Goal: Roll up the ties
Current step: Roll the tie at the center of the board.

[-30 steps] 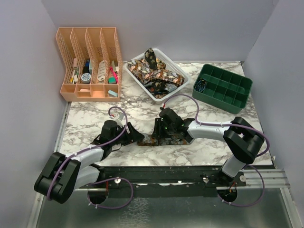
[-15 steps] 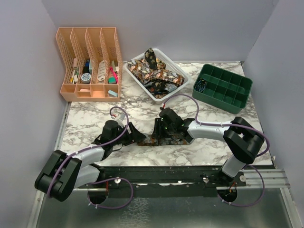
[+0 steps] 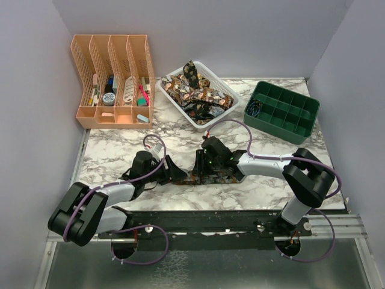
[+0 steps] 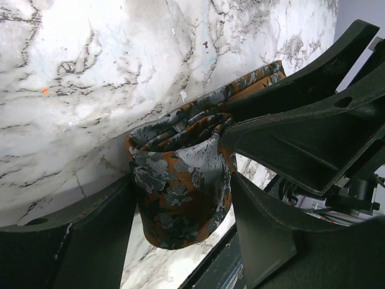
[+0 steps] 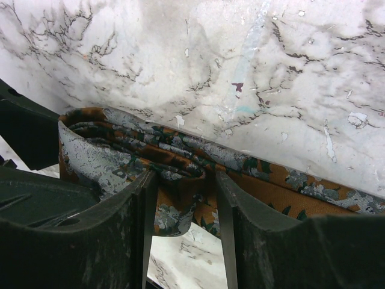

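Note:
One patterned tie (image 3: 224, 176) lies on the marble table (image 3: 120, 150) near the front, its left end wound into a small roll. My left gripper (image 3: 179, 175) is part open around that roll (image 4: 180, 192), which sits between its fingers (image 4: 90, 241). My right gripper (image 3: 199, 173) faces it from the right and is part open around a fold of the same tie (image 5: 174, 205), right beside the roll. The flat remainder of the tie (image 5: 289, 189) runs off to the right. More ties (image 3: 194, 90) lie heaped in a white basket (image 3: 228, 91) at the back.
An orange desk organiser (image 3: 111, 78) with small items stands at the back left. A green compartment tray (image 3: 283, 111) holding thin black cords (image 3: 254, 108) stands at the back right. The two grippers almost touch each other; the right gripper's fingers (image 4: 313, 108) fill the left wrist view's right side.
My left arm has shifted slightly to the right, closer to the right gripper. The right arm and the tie look unchanged.

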`<state>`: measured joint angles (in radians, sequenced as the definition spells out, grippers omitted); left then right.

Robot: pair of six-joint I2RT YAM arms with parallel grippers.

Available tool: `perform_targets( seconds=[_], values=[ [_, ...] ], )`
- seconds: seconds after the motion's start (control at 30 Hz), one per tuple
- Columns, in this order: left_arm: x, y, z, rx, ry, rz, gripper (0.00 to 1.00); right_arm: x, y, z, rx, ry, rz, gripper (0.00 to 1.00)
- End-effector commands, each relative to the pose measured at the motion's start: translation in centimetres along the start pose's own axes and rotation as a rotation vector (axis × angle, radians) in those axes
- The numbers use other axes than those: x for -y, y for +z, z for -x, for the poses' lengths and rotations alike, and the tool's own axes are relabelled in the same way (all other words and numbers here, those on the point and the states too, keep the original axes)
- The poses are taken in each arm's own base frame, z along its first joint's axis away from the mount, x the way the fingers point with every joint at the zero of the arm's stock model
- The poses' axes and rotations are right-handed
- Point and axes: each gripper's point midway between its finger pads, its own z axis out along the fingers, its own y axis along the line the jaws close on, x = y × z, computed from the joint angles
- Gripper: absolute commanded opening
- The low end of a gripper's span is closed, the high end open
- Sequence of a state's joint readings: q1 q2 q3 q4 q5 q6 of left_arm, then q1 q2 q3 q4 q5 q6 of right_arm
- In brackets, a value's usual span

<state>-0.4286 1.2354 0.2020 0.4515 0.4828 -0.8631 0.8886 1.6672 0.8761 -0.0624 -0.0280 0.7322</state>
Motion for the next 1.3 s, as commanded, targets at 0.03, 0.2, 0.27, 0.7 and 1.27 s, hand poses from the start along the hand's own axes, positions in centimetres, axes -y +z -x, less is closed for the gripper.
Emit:
perform_targets(
  seconds=[0.03,0.2,0.27,0.7,1.27],
  values=[
    [-0.9,0.2,-1.5,-0.065,-0.011,0.045,0.65,0.9,-0.2,-0.8,-0.024,-0.002,-0.023,0.49],
    [-0.9,0.2,-1.7,-0.067,-0.011,0.047,0.65,0.9,-0.2,-0.6,-0.023,-0.006,-0.029,0.49],
    [-1.0,0.1,-1.8,-0.071,-0.012,0.048,0.65,0.9,-0.2,-0.6,-0.022,-0.007,-0.03,0.49],
    [-0.3,0.2,-0.8,-0.034,-0.001,0.038,0.47,0.6,-0.4,-0.5,-0.019,-0.005,-0.019,0.49],
    [-0.6,-0.9,2.3,0.015,0.102,0.257,0.42,0.4,-5.0,4.1,0.127,-0.083,-0.05,0.75]
  ],
)
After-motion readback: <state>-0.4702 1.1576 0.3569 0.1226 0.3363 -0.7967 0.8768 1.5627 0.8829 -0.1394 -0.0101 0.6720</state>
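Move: The left hand's open fingers already straddle the rolled end of the tie, its middle about 1 cm to the right of and 1 cm below that hand. The loose tie tail lies flat beyond it, its middle some 15 cm to the left hand's right, level ahead and 3 cm lower; the white basket stands about 30 cm ahead and 8 cm right. From the right hand, set down on the tie beside the roll, the roll is about 6 cm left and 1 cm lower. Closing by about a third of its opening, the left hand sinks and draws back less than 1 cm while its fingers pinch the rolled tie from both sides; it then goes some 2 cm forward and up with that grip, tilting its left side up about 10 degrees. Late on, the right hand opens wider, comes free of the tie beside the roll and rises about 3 cm, shifting 1 cm away to its right. ##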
